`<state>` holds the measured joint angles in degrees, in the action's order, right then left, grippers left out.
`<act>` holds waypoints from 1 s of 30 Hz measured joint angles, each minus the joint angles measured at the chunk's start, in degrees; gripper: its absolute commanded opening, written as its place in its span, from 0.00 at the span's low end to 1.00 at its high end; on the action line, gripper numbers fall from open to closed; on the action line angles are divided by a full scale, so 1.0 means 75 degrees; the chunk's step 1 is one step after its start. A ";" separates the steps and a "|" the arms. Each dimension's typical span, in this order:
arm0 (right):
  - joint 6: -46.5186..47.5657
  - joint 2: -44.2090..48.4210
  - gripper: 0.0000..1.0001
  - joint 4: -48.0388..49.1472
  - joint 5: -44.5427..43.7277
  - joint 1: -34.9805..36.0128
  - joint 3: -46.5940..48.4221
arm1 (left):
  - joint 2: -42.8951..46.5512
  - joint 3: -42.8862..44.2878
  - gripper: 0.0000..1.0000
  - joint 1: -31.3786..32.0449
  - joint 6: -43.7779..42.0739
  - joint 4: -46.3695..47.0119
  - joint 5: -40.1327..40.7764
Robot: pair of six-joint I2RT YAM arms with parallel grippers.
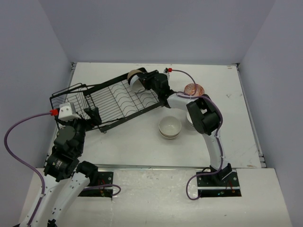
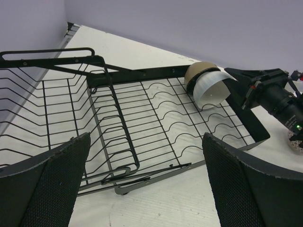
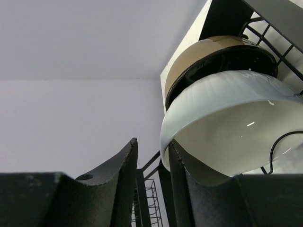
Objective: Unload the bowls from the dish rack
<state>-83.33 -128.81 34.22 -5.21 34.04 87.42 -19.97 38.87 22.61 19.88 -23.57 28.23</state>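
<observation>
The black wire dish rack (image 1: 118,101) lies slanted across the left of the table. Two bowls stand on edge at its far right end: a beige bowl with a black inside (image 1: 134,74) and a white bowl (image 1: 138,80) in front of it. My right gripper (image 3: 152,146) straddles the white bowl's (image 3: 236,127) rim, one finger inside against it and the other outside with a gap, and it is closing. The beige bowl (image 3: 199,56) sits right behind. My left gripper (image 2: 147,142) hangs wide open over the rack's (image 2: 142,118) near edge, holding nothing.
A stack of white bowls (image 1: 169,126) stands on the table right of the rack. A patterned bowl with a red-brown speckled inside (image 1: 194,89) sits behind the right arm. The rack's deeper basket end (image 1: 71,101) is by the left gripper.
</observation>
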 measured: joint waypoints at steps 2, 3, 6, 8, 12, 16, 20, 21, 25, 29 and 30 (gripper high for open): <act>0.0003 -0.0169 0.33 -0.0149 0.0044 0.0000 0.0265 | 0.0000 0.0000 1.00 0.0000 0.0000 0.0000 -0.0009; 0.0003 -0.0233 0.33 -0.0219 0.0061 0.0000 0.0361 | 0.0000 0.0000 1.00 0.0000 0.0000 0.0000 -0.0015; 0.0003 -0.0309 0.33 -0.0370 0.0093 0.0000 0.0481 | 0.0000 0.0000 1.00 0.0000 0.0000 0.0000 -0.0032; 0.0006 -0.0309 0.32 -0.0469 0.0093 0.0003 0.0487 | 0.0000 0.0000 1.00 0.0000 0.0000 0.0000 -0.0044; 0.0000 -0.0391 0.26 -0.0519 0.0140 -0.0003 0.0545 | 0.0000 0.0000 1.00 0.0000 0.0000 0.0000 -0.0064; -0.0026 -0.0650 0.24 -0.0504 0.0245 -0.0006 0.0740 | 0.0000 0.0000 1.00 0.0000 0.0000 0.0003 -0.0079; -0.0149 -0.0764 0.14 -0.0289 0.0309 0.0003 0.0796 | 0.0000 0.0000 1.00 0.0000 0.0000 0.0003 -0.0082; -0.0187 -0.0775 0.13 -0.0227 0.0335 0.0012 0.0793 | 0.0000 0.0000 1.00 0.0000 0.0000 0.0003 -0.0085; -0.0201 -0.0781 0.07 0.0067 0.0417 0.0029 0.0673 | 0.0000 0.0000 1.00 0.0000 -0.0003 0.0003 -0.0099; -0.0236 -0.0769 0.00 0.0810 0.0449 0.0029 0.0236 | 0.0000 0.0000 1.00 0.0000 0.0000 0.0006 -0.0111; -0.0262 -0.0761 0.00 0.1003 0.0458 0.0029 0.0114 | 0.0000 0.0000 1.00 0.0000 -0.0003 0.0006 -0.0111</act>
<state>-85.30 -134.52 41.74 -1.78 34.26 88.27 -19.97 38.87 22.61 19.86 -23.53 27.40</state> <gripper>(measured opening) 0.131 0.997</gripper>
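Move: The right hand's half-open fingers already straddle the rim of the white bowl standing in the rack; the bowl's middle lies roughly 3 cm to the left, 1 cm ahead and 6 cm below. The tan bowl with the black inside is some 6 cm ahead, 4 cm left and 6 cm down. The rack's right end wall runs about 9 cm right and 5 cm back. From the left hand, the white bowl is about 30 cm ahead, 25 cm right. The right fingers close on the white bowl's upper rim and end pinching it, one finger outside, the other inside the bowl. The hand first sinks about 2.5 cm while easing left and a little forward over the rim, then, with the fingers closing further, draws back about 1 cm at that lower height, the wrist turning only a few degrees. ##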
